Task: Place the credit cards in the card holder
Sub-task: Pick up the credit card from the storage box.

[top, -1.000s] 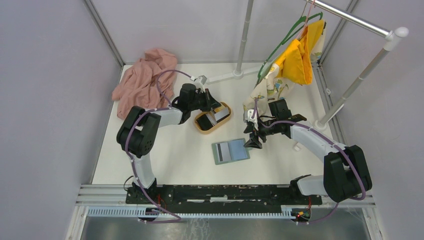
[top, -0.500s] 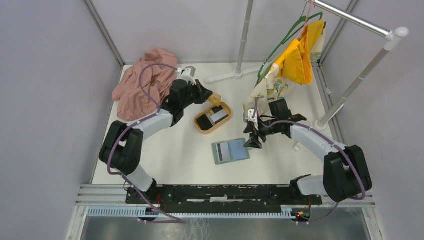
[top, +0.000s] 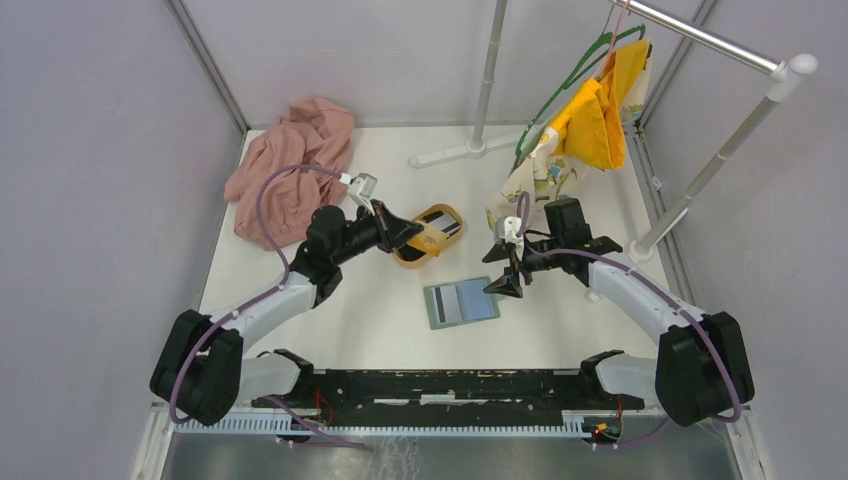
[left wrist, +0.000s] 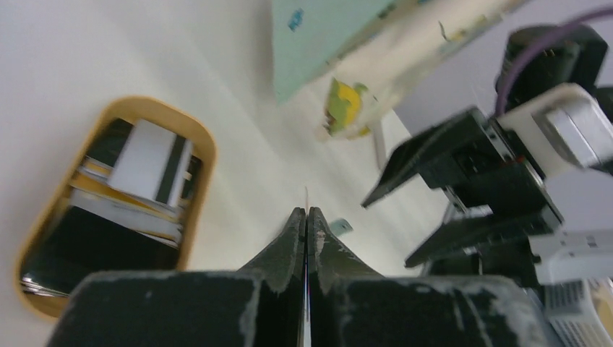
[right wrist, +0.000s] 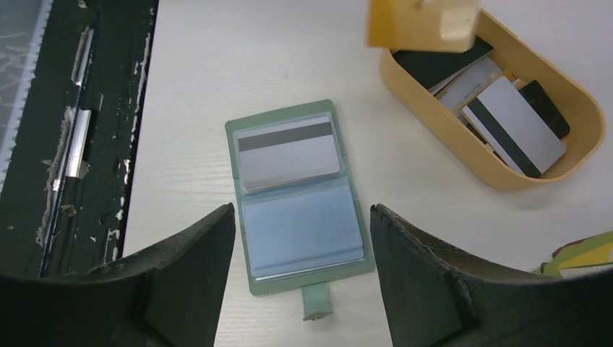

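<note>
The card holder (top: 460, 302) lies open on the table, grey-green with pale blue slots (right wrist: 300, 228). A grey-white striped card (right wrist: 285, 152) sits in its upper slot. My right gripper (right wrist: 302, 208) hangs open just above the holder's tab end, and stands at the holder's right edge (top: 498, 270) in the top view. My left gripper (left wrist: 306, 211) is shut on a tan credit card (right wrist: 423, 25), seen edge-on between the fingers. It holds that card over the near-left end of the oval wooden tray (top: 447, 213). More credit cards, black and white-striped (right wrist: 515, 126), lie in the tray.
A pink cloth (top: 290, 165) is heaped at the back left. A clothes rack with a yellow garment (top: 600, 110) and a patterned cloth (top: 530, 180) stands at the back right, its base pole (top: 480, 140) on the table. The black rail (top: 450, 385) runs along the near edge.
My left gripper rose out of the tray holding the tan card, then swung back toward the near left of the tray. The right gripper has barely moved.
</note>
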`<action>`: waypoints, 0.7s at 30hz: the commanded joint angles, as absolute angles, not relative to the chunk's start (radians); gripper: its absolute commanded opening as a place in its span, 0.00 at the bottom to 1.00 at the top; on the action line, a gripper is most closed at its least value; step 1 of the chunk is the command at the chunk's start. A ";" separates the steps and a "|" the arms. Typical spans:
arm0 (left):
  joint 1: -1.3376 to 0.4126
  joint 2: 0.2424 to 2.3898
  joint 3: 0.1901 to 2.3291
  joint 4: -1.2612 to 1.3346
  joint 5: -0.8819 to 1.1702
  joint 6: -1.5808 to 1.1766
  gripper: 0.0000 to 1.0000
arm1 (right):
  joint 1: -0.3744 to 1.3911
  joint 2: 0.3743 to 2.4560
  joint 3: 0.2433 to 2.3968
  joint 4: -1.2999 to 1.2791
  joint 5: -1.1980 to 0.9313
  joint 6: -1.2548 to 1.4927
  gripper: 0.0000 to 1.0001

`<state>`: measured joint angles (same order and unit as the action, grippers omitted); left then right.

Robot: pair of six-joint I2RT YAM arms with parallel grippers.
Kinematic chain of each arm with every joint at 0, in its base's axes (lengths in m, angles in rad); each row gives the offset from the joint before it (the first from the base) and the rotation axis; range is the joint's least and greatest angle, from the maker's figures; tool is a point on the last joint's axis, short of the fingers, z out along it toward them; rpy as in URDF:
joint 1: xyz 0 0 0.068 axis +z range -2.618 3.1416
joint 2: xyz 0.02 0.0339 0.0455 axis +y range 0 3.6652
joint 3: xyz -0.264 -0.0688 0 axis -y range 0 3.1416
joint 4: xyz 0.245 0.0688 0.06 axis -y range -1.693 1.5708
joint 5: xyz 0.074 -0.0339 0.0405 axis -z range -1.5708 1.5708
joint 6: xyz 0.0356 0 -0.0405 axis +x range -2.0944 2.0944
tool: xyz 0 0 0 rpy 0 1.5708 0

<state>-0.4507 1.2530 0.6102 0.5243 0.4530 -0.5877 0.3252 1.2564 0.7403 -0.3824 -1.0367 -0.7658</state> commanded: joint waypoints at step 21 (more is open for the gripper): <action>-0.807 1.130 0.520 0.677 0.395 -0.528 0.02 | 0.435 1.229 0.500 0.459 -1.238 0.095 0.72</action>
<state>-0.7902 1.1191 0.4828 0.6140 0.4408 -0.5632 0.3969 1.2331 0.4797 0.3061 -1.1851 -0.0193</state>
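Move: The gold credit card, already pinched in the left fingers, is headed for the right hand's open fingers, about 15 cm to the left hand's right, 9 cm back and 6 cm lower. Some 15 cm below the left hand, the open card holder lies 11 cm back and 8 cm right; the storage box stands 6 cm ahead, 2 cm right and 13 cm down. From the right hand the card is roughly 12 cm left, 8 cm ahead and 5 cm up. The gold credit card, still pinched by the left fingers, is swung about 12 cm back and 7 cm right from beside the storage box towards the right gripper, fast at first, then easing, at nearly level height while the wrist turns some 20 degrees clockwise. The right hand comes back and left to meet it, its fingers staying open, tips lifting and wrist rolling. ##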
